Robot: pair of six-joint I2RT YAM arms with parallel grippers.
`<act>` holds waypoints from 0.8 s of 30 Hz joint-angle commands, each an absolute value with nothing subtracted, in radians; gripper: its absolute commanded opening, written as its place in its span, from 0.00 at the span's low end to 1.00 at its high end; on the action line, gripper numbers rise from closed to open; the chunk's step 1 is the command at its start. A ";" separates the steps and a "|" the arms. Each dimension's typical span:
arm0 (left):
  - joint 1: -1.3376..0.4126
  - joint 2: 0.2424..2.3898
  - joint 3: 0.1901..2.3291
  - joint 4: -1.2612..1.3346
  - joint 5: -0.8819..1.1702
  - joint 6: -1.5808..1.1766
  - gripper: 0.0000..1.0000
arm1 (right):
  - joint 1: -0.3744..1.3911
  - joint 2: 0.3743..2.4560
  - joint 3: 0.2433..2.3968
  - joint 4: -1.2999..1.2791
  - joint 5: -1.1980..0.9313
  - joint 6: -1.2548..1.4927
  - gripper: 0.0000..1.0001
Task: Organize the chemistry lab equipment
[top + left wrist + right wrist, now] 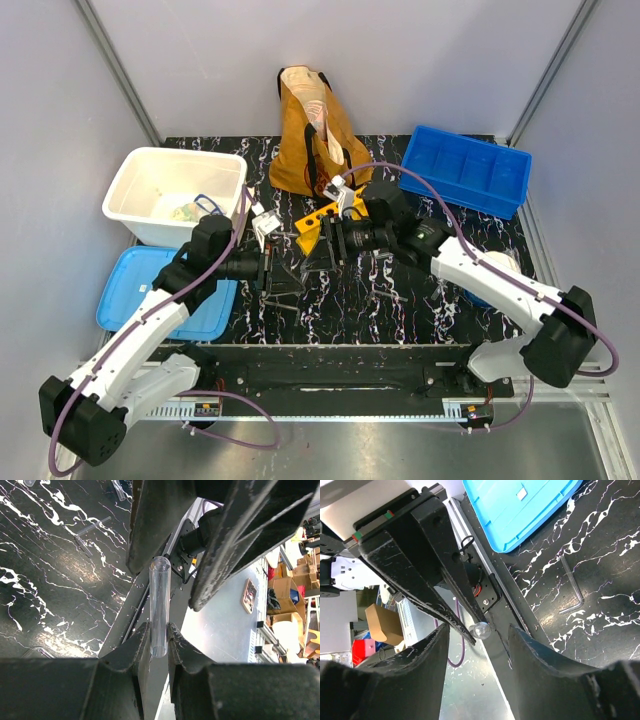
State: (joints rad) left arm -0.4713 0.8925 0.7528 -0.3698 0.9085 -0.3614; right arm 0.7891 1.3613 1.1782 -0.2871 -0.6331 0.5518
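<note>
A clear test tube (159, 605) is pinched near its open end by my left gripper (159, 632), which is shut on it. The tube's rounded end (481, 629) points at my right gripper (477, 630), whose jaws stand open on either side of it without touching. In the top view the left gripper (272, 268) and right gripper (324, 245) meet tip to tip above the table's middle. The yellow test-tube rack (322, 218) stands just behind them. A T-shaped clear tube (92, 530) and a bent glass rod (572, 587) lie loose on the black marbled table.
A mustard-brown tote bag (310, 130) stands at the back centre. A white bin (175, 190) sits back left with a blue lid (150, 290) in front of it. A blue compartment tray (465, 170) is back right.
</note>
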 commanded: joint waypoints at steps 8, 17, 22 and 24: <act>-0.480 0.890 0.787 -0.354 0.896 -0.318 0.04 | 0.787 1.396 1.233 -0.278 -0.658 0.537 0.37; -0.480 0.900 0.788 -0.376 0.865 -0.308 0.17 | 0.787 1.362 1.198 -0.229 -0.572 0.537 0.27; -0.480 0.917 0.807 -0.413 0.836 -0.295 0.61 | 0.787 1.342 1.210 -0.212 -0.453 0.502 0.22; -0.480 0.913 0.811 -0.428 0.812 -0.288 0.72 | 0.785 1.335 1.215 -0.210 -0.382 0.485 0.21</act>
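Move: The left hand already holds the clear test tube, its middle about 3 cm to that hand's right, 1 cm farther out and 2 cm above. From the open right hand the tube's middle is only about 1 cm to the left, 1 cm back and 1 cm lower, between the fingers. The yellow rack stands about 14 cm ahead of the right hand and 5 cm to its right, the bent rod some 8 cm left and 2 cm back, both roughly 22 cm below. The right hand settles less than a centimetre down around the free end of the test tube and closes its fingers until they pinch it, while the left hand stays put and keeps its hold. Then the left fingers open wide and let go, that hand sinking about 1 cm, as the right hand starts forward with the tube, about 2 cm, turning some 5 degrees clockwise. ##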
